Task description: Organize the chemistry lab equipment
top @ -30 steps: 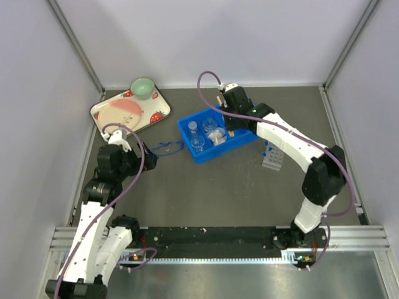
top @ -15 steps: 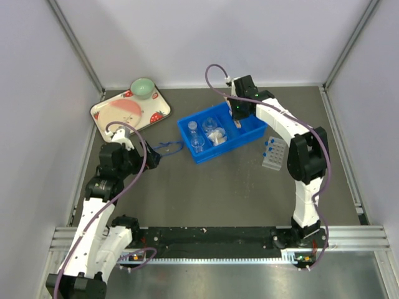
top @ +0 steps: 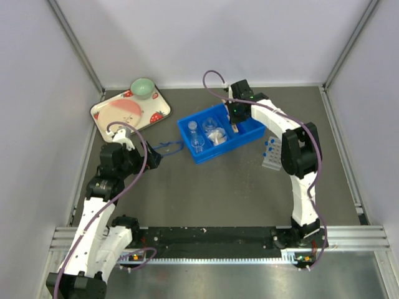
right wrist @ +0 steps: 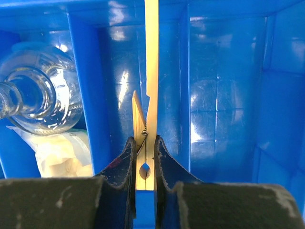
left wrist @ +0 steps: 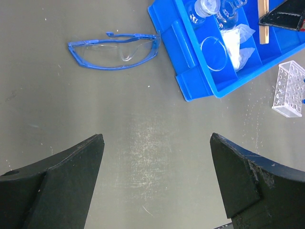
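A blue divided bin [top: 211,154] stands mid-table with glass flasks [top: 197,140] and a plastic bag in it. My right gripper [top: 235,119] is shut on a wooden clamp [right wrist: 151,71] and holds it low inside the bin's third compartment [right wrist: 228,71] from the left, next to a divider. A glass flask [right wrist: 33,98] lies in the compartment to its left. Blue safety glasses [left wrist: 114,47] lie on the table left of the bin [left wrist: 190,88]. My left gripper [left wrist: 155,137] is open and empty above bare table, near the glasses [top: 167,147].
A clear test tube rack [top: 272,154] with blue-capped tubes stands right of the bin; it also shows in the left wrist view [left wrist: 289,89]. A patterned tray [top: 100,115] with a green bowl [top: 143,88] and a pink plate sits at the back left.
My right gripper has swung over the bin's back edge and come down into the third compartment from the left with the wooden clamp. The left arm has hardly moved.
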`<state>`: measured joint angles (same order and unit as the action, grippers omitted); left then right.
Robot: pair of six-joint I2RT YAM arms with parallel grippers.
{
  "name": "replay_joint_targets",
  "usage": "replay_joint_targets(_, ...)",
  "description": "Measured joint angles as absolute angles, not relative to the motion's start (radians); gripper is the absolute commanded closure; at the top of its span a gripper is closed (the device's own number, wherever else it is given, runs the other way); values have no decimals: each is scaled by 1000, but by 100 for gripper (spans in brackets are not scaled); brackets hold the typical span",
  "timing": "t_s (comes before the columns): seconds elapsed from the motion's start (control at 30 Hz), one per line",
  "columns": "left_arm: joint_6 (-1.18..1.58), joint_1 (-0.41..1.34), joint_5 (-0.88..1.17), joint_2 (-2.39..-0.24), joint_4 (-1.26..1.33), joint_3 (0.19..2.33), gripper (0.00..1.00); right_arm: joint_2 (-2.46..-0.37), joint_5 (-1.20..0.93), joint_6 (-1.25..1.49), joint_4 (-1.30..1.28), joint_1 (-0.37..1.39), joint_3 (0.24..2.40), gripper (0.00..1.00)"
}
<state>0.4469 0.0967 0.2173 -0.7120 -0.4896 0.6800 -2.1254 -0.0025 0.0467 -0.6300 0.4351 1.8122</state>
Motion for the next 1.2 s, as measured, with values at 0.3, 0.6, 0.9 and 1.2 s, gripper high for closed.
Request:
replay_joint_targets(0.3, 447, 97, 217, -712, -489, 677, 2, -2125, -17, 46, -585, 435, 1715, 100)
replay_joint_targets(0.6, 447, 97, 217, -711, -489, 677, 2, -2099, -18, 48, -601, 435, 1661, 100)
replay_joint_targets(0.9, 447, 97, 216, -709, -489, 677, 2, -2099, 11, 68, -618, 441, 1665, 54)
replay_joint_targets(1.2, 446, 97, 215, -712, -488, 677, 2, -2081, 60, 70, -659, 470, 1718, 52)
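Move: At the right fingers, still pinching the near end of the wooden test-tube clamp, the compartment it is going into has its middle roughly 3 cm ahead, 1 cm left and 5 cm below. The white bag lies some 6 cm left and 2 cm back, the glass flask about 8 cm left and 1 cm ahead. The empty end compartment is about 5 cm right and 5 cm ahead. From the idle left hand, the clamp's compartment is some 22 cm ahead, 27 cm right and 15 cm lower. Lowering the clamp into its compartment, the right hand sinks nearly 4 cm while drawing back a little over 3 cm towards the blue box's near wall, edging slightly right, its fingers tipping about 5 degrees steeper. Down there the fingers open to about half and let go of the clamp, then the empty hand starts straight up, rising some 2 cm. ##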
